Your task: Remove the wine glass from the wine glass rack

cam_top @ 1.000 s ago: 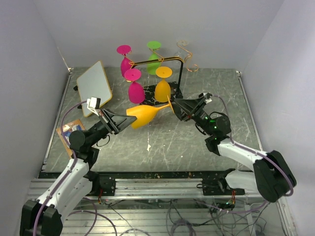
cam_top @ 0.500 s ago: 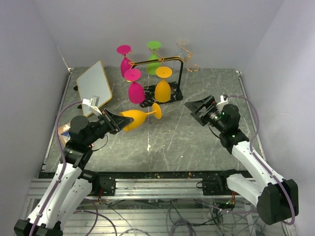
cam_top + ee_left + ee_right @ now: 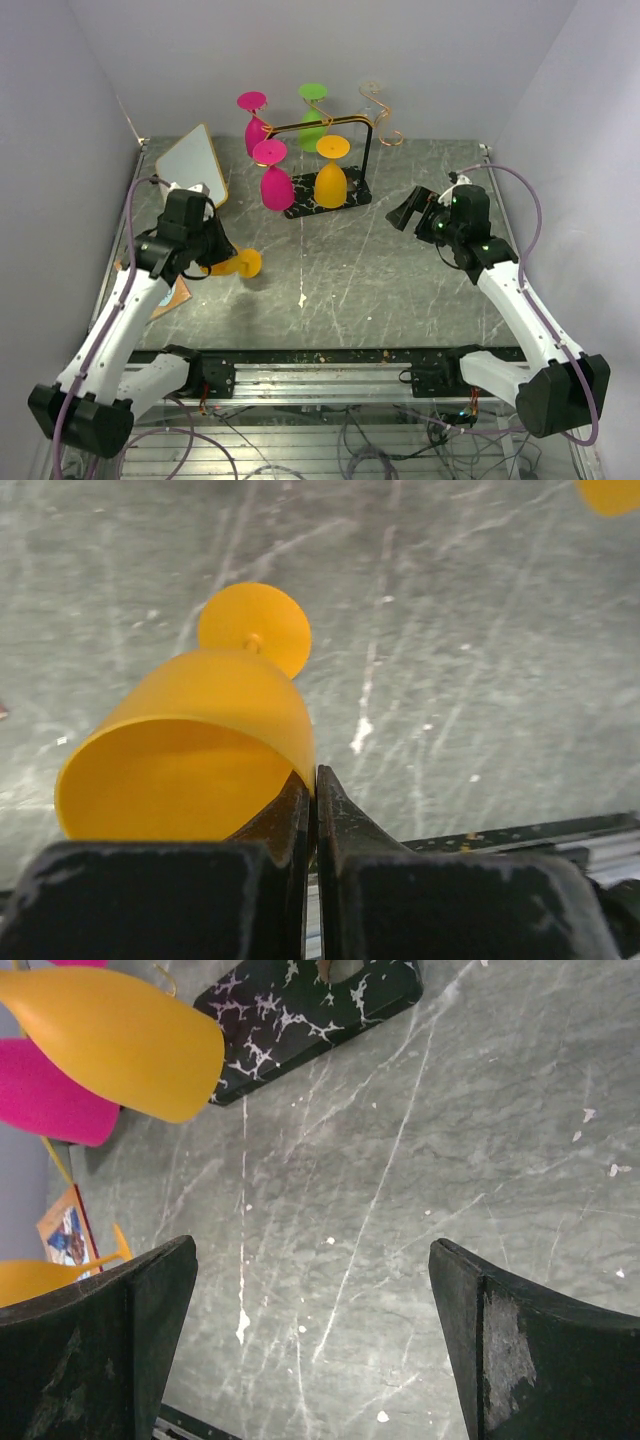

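The wine glass rack (image 3: 322,127), gold wire on a black post, stands on its black marble-look base (image 3: 345,198) at the back centre. Two pink glasses (image 3: 276,183), a green one (image 3: 313,118), an orange one (image 3: 331,180) and a clear one (image 3: 372,95) hang on it. My left gripper (image 3: 215,260) is shut on the rim of another orange wine glass (image 3: 190,745), off the rack, its foot (image 3: 243,263) low over the table at the left. I cannot tell whether the foot touches. My right gripper (image 3: 405,210) is open and empty, right of the rack.
A white board with a wood rim (image 3: 190,172) leans at the back left. A booklet (image 3: 172,290) lies under my left arm. The enclosure walls stand close on both sides. The right wrist view shows the rack base (image 3: 300,1010) and the hanging orange glass (image 3: 120,1040).
My left arm swung the orange glass left and down, away from the rack, turning its foot towards the table. My right gripper let go of the foot and drew back to the right.
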Robot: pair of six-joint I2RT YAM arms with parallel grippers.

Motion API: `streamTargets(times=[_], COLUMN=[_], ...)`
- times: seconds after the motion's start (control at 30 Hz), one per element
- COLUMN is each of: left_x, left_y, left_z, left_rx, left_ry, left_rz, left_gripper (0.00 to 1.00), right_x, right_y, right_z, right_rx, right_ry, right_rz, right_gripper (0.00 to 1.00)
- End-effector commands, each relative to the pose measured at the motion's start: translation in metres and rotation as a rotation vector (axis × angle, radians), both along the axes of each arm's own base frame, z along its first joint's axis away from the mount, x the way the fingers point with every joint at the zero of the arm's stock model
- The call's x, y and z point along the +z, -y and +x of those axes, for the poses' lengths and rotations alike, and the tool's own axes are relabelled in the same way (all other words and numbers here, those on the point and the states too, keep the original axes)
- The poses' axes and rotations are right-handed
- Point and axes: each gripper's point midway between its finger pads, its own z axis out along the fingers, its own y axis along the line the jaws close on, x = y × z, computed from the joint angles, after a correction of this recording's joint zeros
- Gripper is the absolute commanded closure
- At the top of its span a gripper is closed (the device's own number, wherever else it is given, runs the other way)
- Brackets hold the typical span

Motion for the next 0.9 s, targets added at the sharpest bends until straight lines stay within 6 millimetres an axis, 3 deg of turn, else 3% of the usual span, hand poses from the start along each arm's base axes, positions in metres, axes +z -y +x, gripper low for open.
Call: streamTargets(times=[0.0,0.17,0.43,0.57,0.87], left_x=[-0.019,-0.024,-0.031,-0.033,-0.049], left_y=[-0.036,-0.036,-0.039,-0.045,-0.039], left_z=[-0.005,0.012,0.028,0.032,0.036], left_rx=[-0.012,-0.071,-0.113,-0.114,-0.160], left_ry=[-0.130,-0.182,-0.231,-0.248,-0.304], left_rz=[0.268,0.338,0.379,0.405,0.385], left_gripper=[0.93,0.93,0.93,0.93,0.93], right_x=[0.015,0.026,0.024,0.020,0.019], right_y=[-0.001,-0.003,-0.001,-0.003,-0.009], right_z=[-0.007,-0.011,-0.013,-0.014,-0.013], right_rx=[0.088,0.128,0.137,0.146,0.172], right_ry=[0.073,0.110,0.101,0.092,0.087], right_rz=[-0.058,-0.074,-0.093,-0.088,-0.075], right_gripper=[0.00,0.00,0.00,0.00,0.00])
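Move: The wine glass is already in the left hand, pinched at its rim with the foot pointing away. It is being taken to bare table about 4 cm ahead, 4 cm left and some 20 cm below. The picture book lies about 20 cm left and 2 cm ahead of this hand; the white board stands roughly 28 cm ahead, 12 cm left. That bare spot is about 41 cm left of the right hand, 6 cm back and 20 cm below. Down, left and a little forward, the left hand carries the yellow wine glass towards the bare table beside the picture book, sinking about 5 cm, quickly at first, then easing. The wrist swings some 30 degrees, bringing the fingers close to pointing straight down and the glass's foot beneath its bowl, while they keep their pinch on the rim. ##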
